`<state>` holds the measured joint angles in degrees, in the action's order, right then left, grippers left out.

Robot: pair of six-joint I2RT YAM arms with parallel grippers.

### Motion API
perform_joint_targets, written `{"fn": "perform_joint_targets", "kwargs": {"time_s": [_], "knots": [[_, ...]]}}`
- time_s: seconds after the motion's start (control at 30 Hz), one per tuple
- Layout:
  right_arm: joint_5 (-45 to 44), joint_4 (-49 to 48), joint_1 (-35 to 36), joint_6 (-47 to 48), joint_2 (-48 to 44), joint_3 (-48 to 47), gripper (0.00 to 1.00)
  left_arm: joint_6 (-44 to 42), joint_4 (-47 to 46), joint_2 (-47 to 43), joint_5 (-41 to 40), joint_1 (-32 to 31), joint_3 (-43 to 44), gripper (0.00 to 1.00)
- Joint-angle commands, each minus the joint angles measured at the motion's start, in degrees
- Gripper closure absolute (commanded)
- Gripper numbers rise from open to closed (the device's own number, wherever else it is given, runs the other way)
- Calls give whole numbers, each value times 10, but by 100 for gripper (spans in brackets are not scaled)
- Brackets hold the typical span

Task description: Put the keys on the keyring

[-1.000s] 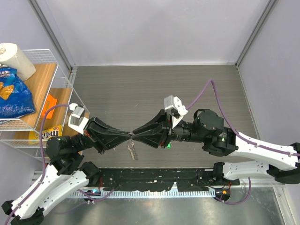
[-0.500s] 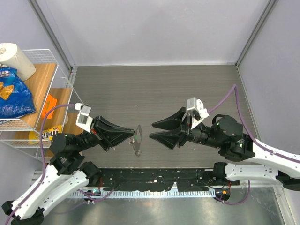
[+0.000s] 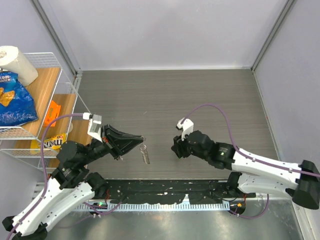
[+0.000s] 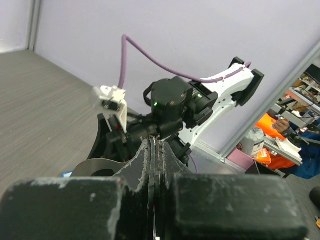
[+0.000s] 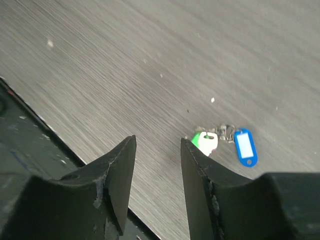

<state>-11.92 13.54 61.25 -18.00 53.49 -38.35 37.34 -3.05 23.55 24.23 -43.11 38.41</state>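
My left gripper [image 3: 141,137] is shut, and the keyring's grey strap [image 3: 145,153] hangs just below its tip. In the left wrist view the strap [image 4: 97,165] curves out to the left of the closed fingers [image 4: 150,150]. My right gripper [image 3: 176,150] points down at the table, open and empty [image 5: 157,140]. In the right wrist view the green-headed key [image 5: 206,142] and the blue tag [image 5: 245,147] lie on the table just right of the right finger. Small silver links [image 5: 225,132] lie between them. The keys are hidden in the top view.
A wire shelf [image 3: 65,90] stands at the left with a blue chip bag [image 3: 15,100], a paper roll [image 3: 17,62] and a candy pack [image 3: 52,142]. A black rail [image 3: 165,192] runs along the near table edge. Walls close the back and sides.
The two grippers had met tip to tip. The right gripper has opened, pulled back to the right and tipped down toward the table. The left gripper stays shut and has drawn back slightly.
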Motion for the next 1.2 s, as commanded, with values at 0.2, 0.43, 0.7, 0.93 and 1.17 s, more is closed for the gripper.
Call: {"fn": "perform_joint_targets", "kwargs": {"time_s": [0.2, 0.43, 0.7, 0.93, 1.17], "knots": [[-35, -57, -16, -34, 116, 23, 53, -23, 10, -19, -14, 0, -15, 100], [-61, -52, -29, -71, 180, 12, 53, -15, 3, -22, -9, 0, -27, 100], [-70, -64, -29, -150, 248, -8, 50, -10, -1, -22, -1, 0, -29, 100], [-104, -67, -29, -177, 275, -16, 50, -10, 1, -30, 3, 0, -33, 100], [-116, -75, -29, -186, 304, -30, 52, -20, 15, -36, 2, 0, -30, 100]]}}
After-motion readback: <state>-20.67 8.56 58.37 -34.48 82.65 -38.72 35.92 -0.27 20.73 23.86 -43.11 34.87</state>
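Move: The keys lie on the table about 5 cm ahead of the right hand, 4 cm to its right and some 16 cm below. Their green tag sits about 2 cm ahead and 3 cm to the right of that hand, and the blue tag about 7 cm ahead and 8 cm to the right, both equally low. From the left hand, which still holds the keyring up high, the keys are roughly 11 cm ahead, 15 cm to the right and 36 cm down. Down towards the keys goes the right hand, some 13 cm, quickly at first and then easing off. It edges forward about 3 cm, mostly late, while its half-open fingers tip steeper towards the table and turn clockwise by some 20 degrees, ending low just left of the keys. The left hand keeps its pinch on the keyring and sinks about 3 cm, then holds. ##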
